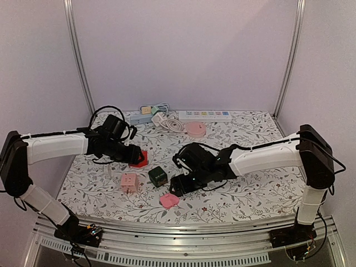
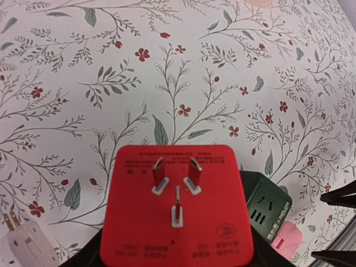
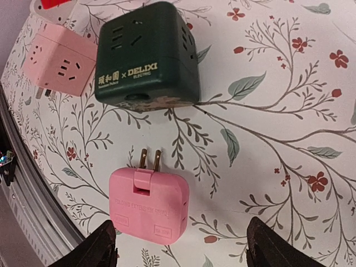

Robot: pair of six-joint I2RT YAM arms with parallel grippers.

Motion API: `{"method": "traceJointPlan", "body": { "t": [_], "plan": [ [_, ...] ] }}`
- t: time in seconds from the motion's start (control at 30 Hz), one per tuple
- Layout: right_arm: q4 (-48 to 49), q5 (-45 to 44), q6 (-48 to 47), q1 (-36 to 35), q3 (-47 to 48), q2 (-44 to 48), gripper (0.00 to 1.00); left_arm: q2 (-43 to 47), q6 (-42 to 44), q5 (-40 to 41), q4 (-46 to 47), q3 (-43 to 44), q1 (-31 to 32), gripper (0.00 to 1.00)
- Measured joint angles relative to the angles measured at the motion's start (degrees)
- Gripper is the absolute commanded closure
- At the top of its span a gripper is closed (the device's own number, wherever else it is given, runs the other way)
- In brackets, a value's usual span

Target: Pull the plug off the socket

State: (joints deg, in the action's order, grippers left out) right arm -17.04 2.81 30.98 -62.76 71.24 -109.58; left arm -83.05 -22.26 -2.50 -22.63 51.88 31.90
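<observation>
A flat pink plug [image 3: 147,206] with two brass prongs lies loose on the floral table, apart from the dark green cube socket [image 3: 147,55] behind it. My right gripper [image 3: 186,250] is open just above the plug, one finger on each side, touching nothing. From above, this gripper [image 1: 179,186] hangs between the green socket [image 1: 158,176] and the pink plug [image 1: 169,200]. My left gripper [image 2: 177,260] is shut on a red cube adapter [image 2: 177,211], whose three prongs face the camera. It holds the adapter [image 1: 139,158] at the table's left.
A pink cube socket [image 1: 129,182] stands left of the green one. At the back lie a white power strip [image 1: 203,115], a round pink object [image 1: 195,129], and a white plug with coiled cable [image 1: 164,119]. The table's front edge [image 1: 183,219] is near the pink plug.
</observation>
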Motion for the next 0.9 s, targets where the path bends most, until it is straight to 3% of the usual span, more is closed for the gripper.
{"method": "traceJointPlan", "body": {
  "t": [0.3, 0.9],
  "plan": [
    [-0.24, -3.37, -0.37, 0.59, -1.68, 7.10, 0.20, -7.15, 0.20, 1.46, -2.36, 3.85, -0.09, 0.75],
    [-2.71, -7.89, -1.68, 0.59, -3.41, 11.43, 0.20, -12.98, 0.13, 1.86, -5.05, 7.23, -0.11, 0.51]
  ]
}}
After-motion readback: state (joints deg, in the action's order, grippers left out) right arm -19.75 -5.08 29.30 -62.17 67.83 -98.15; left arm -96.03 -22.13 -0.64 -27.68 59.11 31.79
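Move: The red plug is still gripped in the left hand, over bare table some 8 cm down and 1 cm ahead. From that hand the dark green cube stands about 3 cm back and 6 cm right, the light pink block 6 cm back and 3 cm left, both roughly 6 cm below. The right hand has the pink flat plug 2 cm back, 3 cm left and 3 cm below, and the red plug 11 cm ahead, 13 cm left and 4 cm above. The red plug is lowered nearly 5 cm towards the table beside the dark green cube, edging just over 1 cm forward; the left fingers keep their grip while the hand tilts some 10 degrees. Meanwhile the right hand, empty and already open, climbs about 6 cm away from the pink flat plug, drifting 3 cm to its right, quickly at first and then easing. ##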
